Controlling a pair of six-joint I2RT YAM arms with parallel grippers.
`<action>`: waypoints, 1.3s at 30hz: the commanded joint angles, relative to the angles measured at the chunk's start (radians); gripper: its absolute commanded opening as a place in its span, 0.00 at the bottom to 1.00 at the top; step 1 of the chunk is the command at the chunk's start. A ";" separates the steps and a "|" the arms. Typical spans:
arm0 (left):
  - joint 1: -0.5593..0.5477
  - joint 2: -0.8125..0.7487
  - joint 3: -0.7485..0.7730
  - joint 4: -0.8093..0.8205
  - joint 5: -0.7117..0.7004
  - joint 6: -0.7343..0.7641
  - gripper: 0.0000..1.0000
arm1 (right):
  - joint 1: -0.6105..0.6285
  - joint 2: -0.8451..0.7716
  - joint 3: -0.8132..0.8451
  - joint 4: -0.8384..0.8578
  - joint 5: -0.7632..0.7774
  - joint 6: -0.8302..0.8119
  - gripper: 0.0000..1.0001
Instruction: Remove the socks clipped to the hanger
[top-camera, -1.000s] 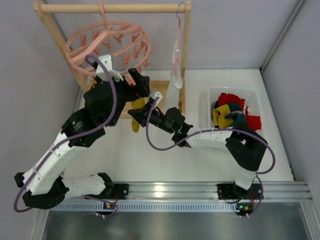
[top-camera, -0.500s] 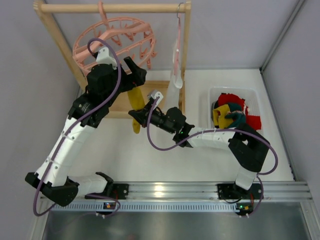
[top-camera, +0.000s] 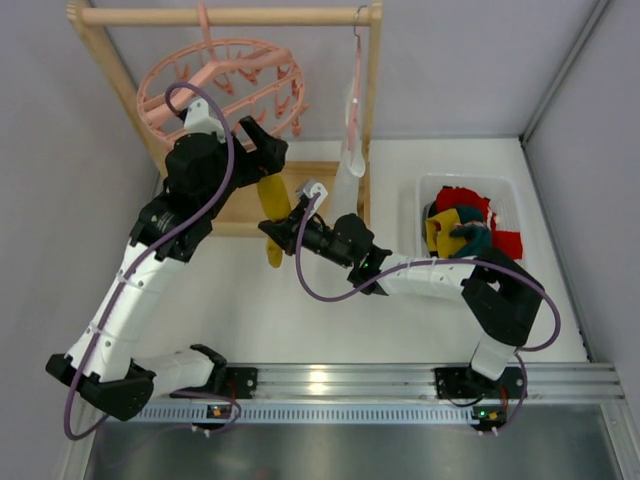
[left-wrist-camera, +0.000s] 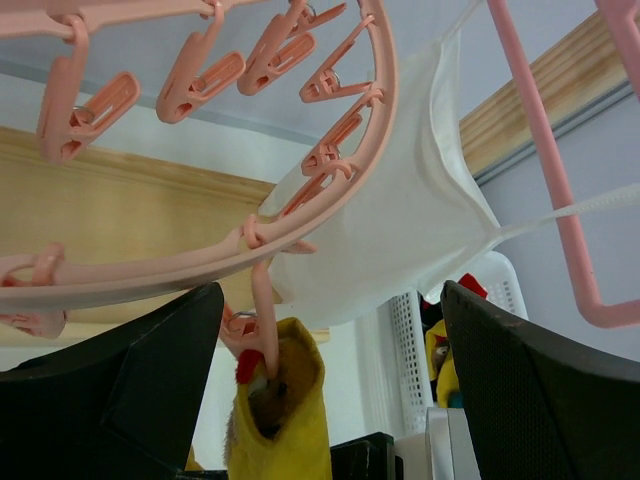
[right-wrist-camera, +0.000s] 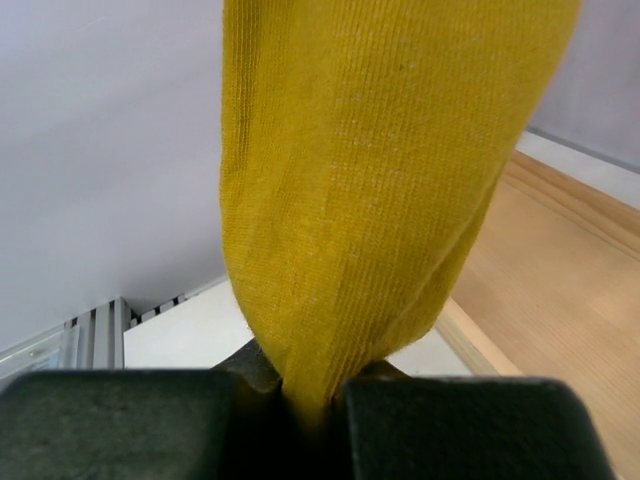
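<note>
The round pink hanger (top-camera: 220, 85) hangs from the wooden rack, and its rim (left-wrist-camera: 385, 120) arcs across the left wrist view. One mustard yellow sock (top-camera: 271, 200) dangles from a pink peg (left-wrist-camera: 243, 335) on the rim, its open cuff (left-wrist-camera: 290, 395) facing the left wrist camera. My left gripper (left-wrist-camera: 330, 390) is open, one finger on either side of that peg and cuff, touching neither. My right gripper (top-camera: 280, 232) is shut on the sock's lower part (right-wrist-camera: 380, 200), which bunches between the fingers. Red, yellow and teal socks (top-camera: 465, 225) lie in the bin.
A white cloth (top-camera: 345, 180) hangs on a slim pink hanger (top-camera: 355, 90) right of the sock, close to both grippers. The wooden rack's bar (top-camera: 230, 16) and base board (top-camera: 250, 205) stand behind. The white bin (top-camera: 505, 190) sits at the right.
My left arm has come down and pulled back toward the hanger's rim. The right gripper keeps its hold on the yellow sock, almost still.
</note>
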 joint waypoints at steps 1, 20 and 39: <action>0.006 -0.048 -0.001 0.041 -0.001 0.015 0.93 | 0.010 -0.042 0.007 0.005 -0.011 -0.008 0.00; 0.007 -0.027 -0.087 0.102 -0.068 -0.023 0.85 | 0.006 -0.071 -0.009 0.008 -0.039 -0.010 0.00; 0.065 0.001 -0.144 0.224 -0.037 -0.024 0.61 | 0.007 -0.080 -0.042 0.037 -0.054 -0.008 0.00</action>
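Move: The clip that still holds the yellow sock hangs from the hanger's near right rim, about 3 cm ahead of the left hand, 2 cm to its left and 4 cm lower. The next empty clip is roughly 8 cm ahead and 2 cm right, and the white bag about 10 cm ahead, 18 cm right and 8 cm lower. From the right hand, already pinching the sock lower down, that clip lies some 9 cm ahead, 2 cm left and 11 cm up. The sock's clip is brought between the left fingers: that hand backs off and rises barely a centimetre, then sinks about 4 cm while edging forward some 3 cm and a little left, turning slightly counter-clockwise. Its wide-open fingers draw in to about two thirds around the clip's handles, no squeeze visible yet. The right hand keeps its pinch on the sock, easing back about 1 cm. ##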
